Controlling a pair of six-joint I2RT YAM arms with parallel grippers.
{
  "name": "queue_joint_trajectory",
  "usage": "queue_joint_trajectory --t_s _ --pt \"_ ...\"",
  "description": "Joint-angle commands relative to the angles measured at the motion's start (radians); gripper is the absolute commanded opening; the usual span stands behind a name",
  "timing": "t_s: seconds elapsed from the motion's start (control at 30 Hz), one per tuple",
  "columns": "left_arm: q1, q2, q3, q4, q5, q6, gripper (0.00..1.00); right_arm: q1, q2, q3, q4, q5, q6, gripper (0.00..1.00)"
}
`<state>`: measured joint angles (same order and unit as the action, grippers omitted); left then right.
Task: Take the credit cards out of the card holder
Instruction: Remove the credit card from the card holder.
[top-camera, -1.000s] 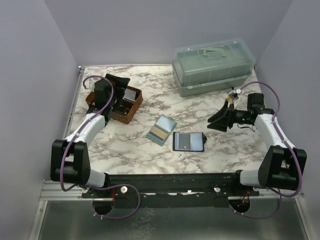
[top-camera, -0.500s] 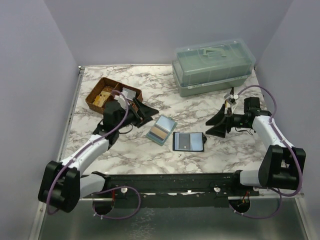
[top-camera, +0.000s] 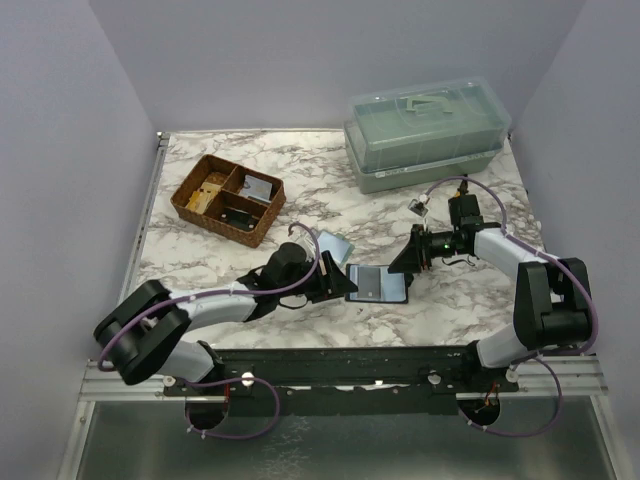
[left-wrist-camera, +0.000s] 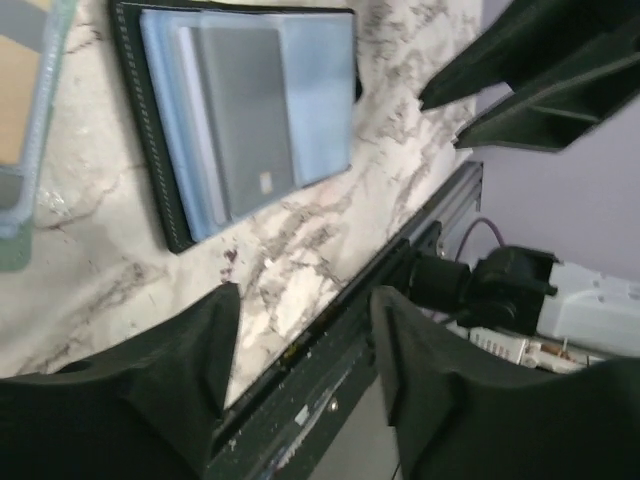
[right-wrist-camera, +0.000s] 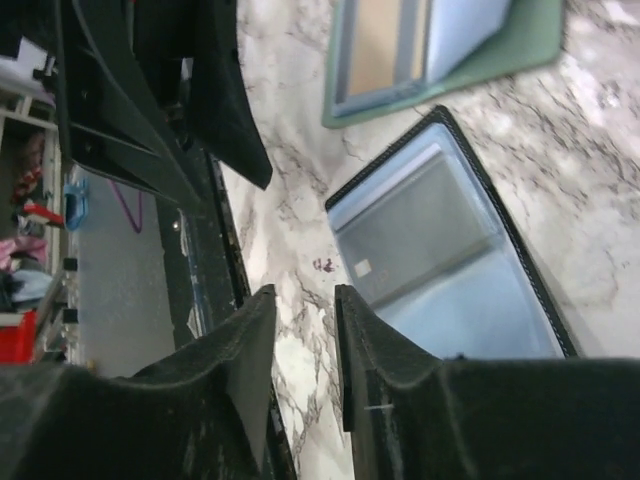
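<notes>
The card holder (top-camera: 380, 285) lies open and flat near the table's front, a black frame with a blue-grey inside (left-wrist-camera: 250, 110) (right-wrist-camera: 450, 260). A grey credit card (left-wrist-camera: 245, 115) (right-wrist-camera: 420, 235) sits in its pocket among pale blue layers. My left gripper (top-camera: 335, 281) (left-wrist-camera: 305, 310) hovers low at the holder's left edge, open with nothing between its fingers. At the holder's upper right corner my right gripper (top-camera: 402, 262) (right-wrist-camera: 303, 300) is open only narrowly, with bare marble showing in the gap.
A pale green flat case (top-camera: 336, 245) with tan and blue panels lies just left of and behind the holder, partly under my left arm. A brown wicker tray (top-camera: 228, 200) stands at back left, a lidded clear storage box (top-camera: 425, 135) at back right.
My left arm swung from the wicker tray down to the holder's left edge, its jaws narrowing. My right gripper moved left to the holder's right corner and narrowed.
</notes>
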<state>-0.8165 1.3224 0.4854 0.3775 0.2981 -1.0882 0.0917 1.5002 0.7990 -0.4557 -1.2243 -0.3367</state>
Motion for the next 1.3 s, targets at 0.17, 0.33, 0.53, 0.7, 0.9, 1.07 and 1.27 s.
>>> queue_joint_trajectory --t_s 0.17,0.33,0.53,0.7,0.9,1.07,1.27 --pt "-0.010 0.261 0.123 0.159 -0.058 0.056 0.44 0.074 0.108 0.034 0.094 0.245 0.128 0.14" --pt "-0.011 0.321 0.145 0.159 -0.066 0.029 0.41 0.077 0.134 0.043 0.106 0.325 0.158 0.12" --pt "-0.013 0.376 0.182 0.157 -0.076 0.035 0.38 0.082 0.157 0.050 0.104 0.353 0.165 0.11" --pt "-0.013 0.405 0.221 0.094 -0.104 0.052 0.39 0.092 0.175 0.053 0.110 0.390 0.172 0.10" --pt "-0.029 0.410 0.276 -0.058 -0.160 0.084 0.39 0.103 0.200 0.065 0.111 0.448 0.198 0.09" --pt "-0.035 0.423 0.309 -0.117 -0.168 0.104 0.39 0.114 0.216 0.074 0.104 0.467 0.203 0.09" --pt "-0.045 0.457 0.347 -0.123 -0.126 0.107 0.39 0.126 0.231 0.084 0.098 0.485 0.206 0.09"
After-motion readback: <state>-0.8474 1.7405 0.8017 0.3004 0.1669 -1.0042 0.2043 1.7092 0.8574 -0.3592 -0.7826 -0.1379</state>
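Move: Lying open and flat, the card holder has its middle about 3 cm ahead and 7 cm to the right of the empty left hand, some 9 cm below it. From the right hand the same holder is roughly 2 cm ahead, 4 cm to the left and 10 cm below. The green holder lies beside it, some 8 cm ahead and 6 cm to the left of the left hand, also on the table. Coming down on the open card holder from both sides, the right hand sinks about 9 cm and eases 3 cm forward over the light-blue pocket, its fingers steepening some 25 degrees and closing nearly shut. The left hand goes down, forward and right, about 5 cm each way, to the grey pocket, tipping its fingers slightly steeper and narrowing them while still parted. Both sets of tips end close to the pockets; touch can't be made out. ##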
